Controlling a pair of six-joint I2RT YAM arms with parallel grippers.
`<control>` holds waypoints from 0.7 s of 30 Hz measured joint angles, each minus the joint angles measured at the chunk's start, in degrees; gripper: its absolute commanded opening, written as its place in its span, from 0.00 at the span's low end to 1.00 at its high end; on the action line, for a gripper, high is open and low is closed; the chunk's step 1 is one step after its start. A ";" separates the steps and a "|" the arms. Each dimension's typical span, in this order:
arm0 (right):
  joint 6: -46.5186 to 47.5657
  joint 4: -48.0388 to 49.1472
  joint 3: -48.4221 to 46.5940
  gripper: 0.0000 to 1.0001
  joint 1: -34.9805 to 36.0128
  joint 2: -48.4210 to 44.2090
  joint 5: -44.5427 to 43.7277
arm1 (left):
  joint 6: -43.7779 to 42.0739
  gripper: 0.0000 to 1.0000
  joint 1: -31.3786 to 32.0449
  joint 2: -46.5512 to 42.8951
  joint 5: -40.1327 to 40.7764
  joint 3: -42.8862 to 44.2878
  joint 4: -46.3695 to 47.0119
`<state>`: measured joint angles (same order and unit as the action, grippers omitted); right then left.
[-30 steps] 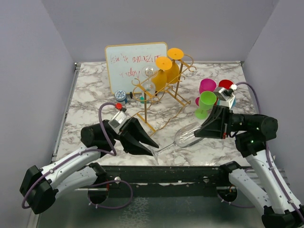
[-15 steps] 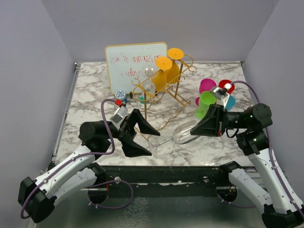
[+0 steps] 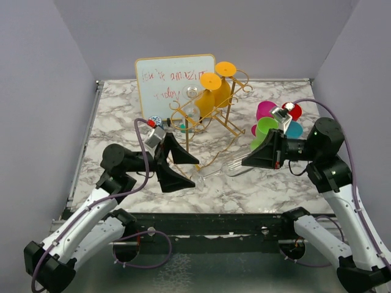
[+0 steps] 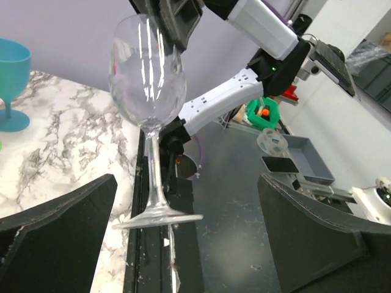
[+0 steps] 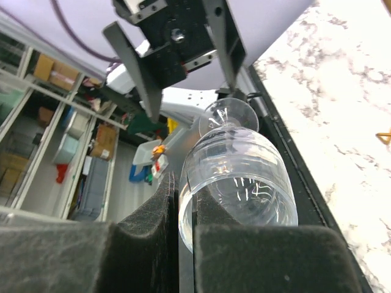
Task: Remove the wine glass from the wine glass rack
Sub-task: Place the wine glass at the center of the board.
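A clear wine glass (image 3: 227, 166) hangs sideways over the table's front middle, its foot toward the left arm. My right gripper (image 3: 249, 161) is shut on the wall of its bowl (image 5: 239, 177), one pad inside the rim and one outside (image 5: 185, 244). My left gripper (image 3: 181, 170) stands wide open around the foot (image 4: 157, 216) without touching it; its fingers (image 4: 58, 238) sit far apart on either side. The gold wire wine glass rack (image 3: 211, 125) stands at the back middle and carries two orange glasses (image 3: 211, 93) and a clear one (image 3: 193, 96).
A whiteboard (image 3: 175, 82) with red writing leans behind the rack. Coloured plastic goblets (image 3: 267, 126) cluster at the right behind my right gripper; a teal one (image 4: 10, 72) shows in the left wrist view. A small round object (image 3: 154, 122) lies left of the rack. The table's front edge (image 3: 201, 210) runs just below both grippers.
My left gripper has opened and let go of the glass's foot, drawing back a little. The right arm has moved the glass down and slightly back, still holding the bowl.
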<state>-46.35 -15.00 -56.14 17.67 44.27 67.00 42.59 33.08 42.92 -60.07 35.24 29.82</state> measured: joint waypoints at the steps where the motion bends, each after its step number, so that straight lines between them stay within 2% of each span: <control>1: 1.53 -1.88 -0.72 0.01 0.00 0.42 -0.74 | -1.73 0.99 -0.22 0.00 0.26 1.16 -2.84; 8: 9.79 -12.13 -3.17 0.01 0.00 1.70 -6.21 | -15.67 0.99 -0.35 1.22 5.97 10.10 -25.59; 14: 13.51 -17.14 -3.93 0.01 0.00 2.84 -10.93 | -20.76 0.99 -0.37 0.72 11.65 10.43 -35.23; 21: 17.92 -23.96 -6.27 0.01 0.00 4.11 -18.80 | -23.19 0.99 -0.39 -0.04 18.27 10.73 -41.42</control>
<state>-28.42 -38.96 -62.41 17.67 48.38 48.21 19.40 32.69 42.87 -41.80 45.98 -11.60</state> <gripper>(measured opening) 0.093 0.988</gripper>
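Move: The right hand holds the clear wine glass by its bowl, foot towards the left hand. It heads for open table about 16 cm ahead, 9 right and 30 below; the green glass stands some 24 cm ahead, 10 right, the blue one about 25 ahead, 21 right, both 22 lower. From the left hand, already open near the glass's foot, that spot is roughly 20 cm ahead, 27 right and 28 below. Right hand carries the glass about 5 cm down and forward, tipping foot-down; open left swings forward, then down. ##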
